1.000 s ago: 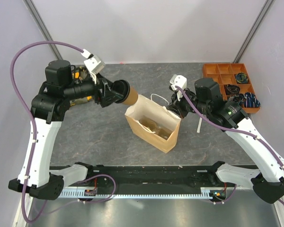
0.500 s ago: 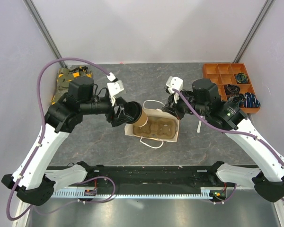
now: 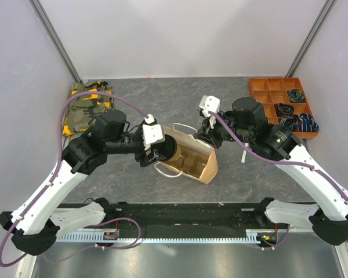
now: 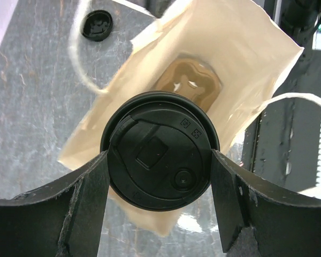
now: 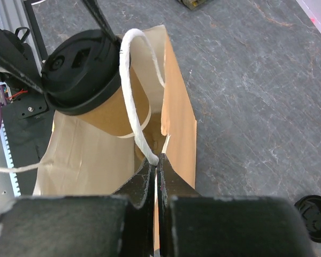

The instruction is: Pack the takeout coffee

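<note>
The takeout coffee (image 3: 173, 149), a tan paper cup with a black lid (image 4: 160, 150), lies sideways at the mouth of the brown paper bag (image 3: 198, 163). My left gripper (image 4: 159, 160) is shut on the cup's black lid, one finger on each side. The bag is tipped toward the cup, and a tan pulp carrier (image 4: 188, 80) shows deep inside it. My right gripper (image 5: 158, 163) is shut on the bag's (image 5: 179, 118) rim where the white handle (image 5: 131, 85) is fixed. In the right wrist view the cup (image 5: 115, 110) pokes into the opening.
An orange parts tray (image 3: 265, 88) sits at the back right. An olive and yellow bundle (image 3: 90, 104) lies at the back left. A loose black lid (image 5: 315, 214) lies on the table beyond the bag. The black rail (image 3: 180, 211) runs along the near edge.
My left arm has swung the cup toward the near right and into the bag's mouth. My right gripper has tipped the bag over toward the cup.
</note>
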You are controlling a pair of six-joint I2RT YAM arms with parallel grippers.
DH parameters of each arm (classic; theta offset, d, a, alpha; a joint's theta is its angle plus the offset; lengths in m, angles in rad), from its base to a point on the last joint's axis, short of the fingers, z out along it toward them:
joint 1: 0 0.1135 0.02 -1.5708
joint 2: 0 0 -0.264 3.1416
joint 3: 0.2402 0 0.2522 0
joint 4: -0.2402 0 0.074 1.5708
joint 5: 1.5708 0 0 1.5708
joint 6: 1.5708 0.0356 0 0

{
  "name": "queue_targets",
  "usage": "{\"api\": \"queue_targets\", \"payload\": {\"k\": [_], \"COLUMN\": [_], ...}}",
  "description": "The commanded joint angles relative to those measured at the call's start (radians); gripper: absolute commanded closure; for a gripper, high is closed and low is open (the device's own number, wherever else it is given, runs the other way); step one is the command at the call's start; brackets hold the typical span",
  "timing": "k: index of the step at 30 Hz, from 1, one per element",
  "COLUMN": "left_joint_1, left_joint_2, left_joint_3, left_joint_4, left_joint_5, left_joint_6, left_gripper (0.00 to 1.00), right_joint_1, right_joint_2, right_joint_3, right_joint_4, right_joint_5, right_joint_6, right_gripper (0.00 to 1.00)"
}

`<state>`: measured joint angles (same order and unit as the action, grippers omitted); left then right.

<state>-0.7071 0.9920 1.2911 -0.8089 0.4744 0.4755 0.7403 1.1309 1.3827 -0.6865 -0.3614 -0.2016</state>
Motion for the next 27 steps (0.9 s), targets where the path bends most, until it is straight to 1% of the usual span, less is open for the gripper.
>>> {"api": "queue_targets", "payload": {"k": [1, 9, 16, 19, 27], "left_joint_1": [-0.046, -0.054, -0.063, -0.072, -0.092], "left_joint_2": [-0.013, 0.025, 0.011, -0.006, -0.036], "left_joint_3": [-0.019, -0.044, -0.125, -0.191, -0.318], "left_joint_4": [0.057, 0.065, 0.066, 0.102, 0.235], "left_joint_5": [-0.057, -0.083, -0.117, -0.154, -0.181], "left_joint_6": [0.086, 0.071, 0.112, 0.132, 0.15], "left_gripper": [0.58, 0.58, 0.58, 0.59, 0.59], "right_joint_1": [0.018, 0.087, 0.129, 0.134, 0.134], "right_joint_2": [0.004, -0.019, -0.04, -0.052, -0.098], "right_joint_3": [0.05, 0.033, 0.009, -0.01, -0.076], "right_joint_4": [0.071, 0.077, 0.091, 0.099, 0.084], "right_joint_5": [-0.03, -0.025, -0.017, -0.022, -0.04], "right_joint_6": [0.011, -0.054, -0.087, -0.085, -0.064], "right_gripper": [1.0, 1.0, 1.0, 1.0, 1.0]}}
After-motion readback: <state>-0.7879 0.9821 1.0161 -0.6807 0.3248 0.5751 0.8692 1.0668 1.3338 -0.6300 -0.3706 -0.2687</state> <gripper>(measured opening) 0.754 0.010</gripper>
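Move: I hold the takeout coffee by its lid in my left hand, its base already in the bag's mouth. The cup tray in the bag's bottom lies some 8 cm right of this hand, 3 cm ahead and 23 cm down; the mouth's centre is about 9 cm right, level ahead, 4 cm lower. The near handle loop hangs about 6 cm back. From my right hand, shut on the far rim, the cup is roughly 9 cm left, 3 cm back and 4 cm lower. I lower the cup about 9 cm down into the bag with my left hand, slowly at first and then faster, tipping its base some 10 degrees further downward and keeping the lid gripped. Meanwhile my right hand keeps its pinch on the rim by the handle and draws it about 4 cm back and a little left, towards the cup, turning slightly counter-clockwise. ##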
